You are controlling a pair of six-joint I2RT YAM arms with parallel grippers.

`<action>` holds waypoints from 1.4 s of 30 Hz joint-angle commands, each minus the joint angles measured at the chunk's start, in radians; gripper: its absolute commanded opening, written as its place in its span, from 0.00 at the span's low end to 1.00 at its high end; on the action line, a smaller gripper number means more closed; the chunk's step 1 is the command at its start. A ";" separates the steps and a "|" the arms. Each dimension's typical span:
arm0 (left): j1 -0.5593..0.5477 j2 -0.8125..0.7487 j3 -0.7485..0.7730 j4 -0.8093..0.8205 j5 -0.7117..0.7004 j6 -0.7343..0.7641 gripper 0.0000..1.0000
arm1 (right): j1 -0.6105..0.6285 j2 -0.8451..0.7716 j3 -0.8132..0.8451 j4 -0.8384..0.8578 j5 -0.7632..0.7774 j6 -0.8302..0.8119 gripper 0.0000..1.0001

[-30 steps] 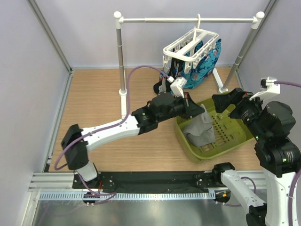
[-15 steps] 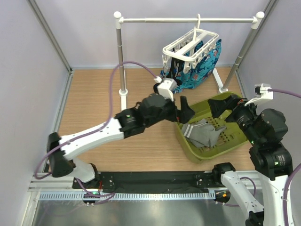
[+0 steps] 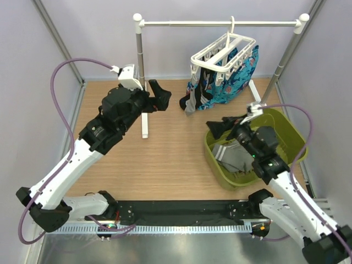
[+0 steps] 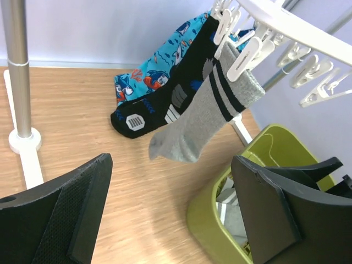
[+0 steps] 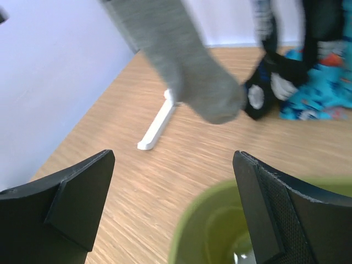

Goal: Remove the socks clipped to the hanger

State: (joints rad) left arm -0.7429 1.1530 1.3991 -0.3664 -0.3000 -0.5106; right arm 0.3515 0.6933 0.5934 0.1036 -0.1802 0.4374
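The white hanger [image 3: 224, 48] hangs by its hook from the rail. A grey sock [image 4: 206, 116] with dark cuff bands and a black sock [image 4: 165, 104] with white marks hang from its pegs on the left side [image 3: 193, 98]. More grey socks [image 3: 237, 157] lie in the green basket [image 3: 291, 132]. My left gripper [image 3: 160, 96] is open and holds nothing, raised left of the hanger near the stand's pole; in its wrist view [image 4: 173, 209] the clipped socks lie ahead. My right gripper [image 3: 223, 125] is open too, over the basket's left rim, facing the hanging grey sock [image 5: 187, 71].
A bright blue patterned cloth [image 3: 237, 77] hangs behind the socks. The white rail stand [image 3: 220, 23] has a left pole [image 3: 142, 60], with its foot [image 5: 157, 124] on the wooden table, and a slanted right leg [image 3: 283, 60]. Grey walls close off the left, back and right.
My left gripper opened and let the grey sock drop into the basket, then drew back up and left. My right arm swung from the right side over the basket toward the hanger.
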 commanded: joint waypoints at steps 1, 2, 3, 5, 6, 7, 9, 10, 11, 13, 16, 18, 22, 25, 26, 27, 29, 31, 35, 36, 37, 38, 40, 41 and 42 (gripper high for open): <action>0.022 0.037 0.034 0.073 0.123 0.066 0.91 | 0.139 0.107 0.040 0.258 0.141 -0.178 0.97; 0.027 0.056 0.052 0.096 0.159 0.081 0.91 | 0.211 0.154 0.031 0.280 0.169 -0.201 0.97; 0.031 0.071 0.064 0.104 0.180 0.087 0.90 | 0.236 0.172 0.020 0.304 0.177 -0.221 0.97; 0.033 0.112 0.098 0.113 0.222 0.096 0.87 | 0.297 0.210 -0.018 0.416 0.275 -0.253 0.97; 0.033 0.125 0.128 0.121 0.234 0.107 0.85 | 0.317 0.256 -0.027 0.459 0.301 -0.265 0.97; 0.033 0.137 0.139 0.130 0.243 0.109 0.84 | 0.336 0.290 -0.033 0.529 0.358 -0.308 0.97; 0.033 0.168 0.168 0.158 0.263 0.109 0.83 | 0.383 0.353 -0.033 0.602 0.407 -0.377 0.96; 0.033 0.180 0.181 0.162 0.266 0.109 0.81 | 0.394 0.423 -0.033 0.686 0.425 -0.406 0.96; 0.033 0.189 0.195 0.164 0.269 0.109 0.81 | 0.406 0.451 -0.026 0.718 0.485 -0.464 0.96; 0.033 0.208 0.221 0.164 0.263 0.110 0.79 | 0.417 0.529 -0.009 0.778 0.518 -0.497 0.96; 0.033 0.211 0.230 0.176 0.249 0.115 0.77 | 0.420 0.610 0.058 0.794 0.593 -0.560 0.96; 0.031 0.214 0.233 0.188 0.237 0.119 0.75 | 0.420 0.705 0.095 0.847 0.604 -0.589 0.96; 0.028 0.231 0.236 0.204 0.220 0.133 0.72 | 0.423 0.784 0.146 0.889 0.593 -0.624 0.77; 0.007 0.246 0.254 0.219 0.190 0.167 0.68 | 0.423 0.822 0.189 0.892 0.582 -0.641 0.48; -0.001 0.255 0.259 0.233 0.164 0.185 0.67 | 0.429 0.822 0.200 0.889 0.579 -0.647 0.42; -0.012 0.258 0.271 0.241 0.150 0.228 0.66 | 0.435 0.816 0.201 0.883 0.581 -0.654 0.31; -0.042 0.273 0.282 0.257 0.118 0.268 0.65 | 0.440 0.807 0.201 0.864 0.578 -0.655 0.24; -0.064 0.287 0.301 0.262 0.096 0.306 0.62 | 0.445 0.786 0.198 0.843 0.565 -0.654 0.12; -0.113 0.320 0.314 0.280 0.038 0.369 0.61 | 0.474 0.749 0.191 0.818 0.558 -0.649 0.01; -0.121 0.335 0.316 0.282 0.015 0.383 0.61 | 0.486 0.744 0.187 0.815 0.559 -0.649 0.01; -0.128 0.343 0.324 0.282 0.007 0.397 0.60 | 0.491 0.739 0.189 0.806 0.559 -0.649 0.01; -0.130 0.352 0.328 0.284 0.004 0.396 0.60 | 0.495 0.732 0.187 0.805 0.561 -0.651 0.01; -0.130 0.366 0.334 0.285 -0.010 0.391 0.58 | 0.504 0.727 0.181 0.805 0.565 -0.652 0.01; -0.130 0.367 0.337 0.291 -0.014 0.389 0.58 | 0.504 0.721 0.177 0.806 0.565 -0.651 0.01; -0.131 0.370 0.337 0.291 -0.017 0.391 0.56 | 0.507 0.716 0.174 0.806 0.564 -0.648 0.01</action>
State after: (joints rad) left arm -0.8764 1.5188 1.6905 -0.1394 -0.2649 -0.1528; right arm 0.8509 1.4513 0.7589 0.8589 0.3756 -0.2085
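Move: The grey sock hangs about 12 cm ahead and 11 cm left of the right hand, roughly level with it. The black sock is some 7 cm beyond the grey one and a few cm right of it; the green basket lies about 19 cm to the hand's right, 4 cm back and 21 cm lower. For the left hand, the clip holding the grey sock is about 9 cm ahead, 12 cm right and 6 cm up, with the grey sock hanging some 11 cm below and 2 cm nearer. Leftward and forward, dipping about 6 cm, the right hand sweeps to the grey sock's dangling foot, rolling its left side down nearly 30 degrees and tipping its fingers up; they shut and pinch the cloth, then draw it back a little, left and up. The left hand goes right about 11 cm, with some rise and forward travel, towards the clip, tilting up and half closing. ##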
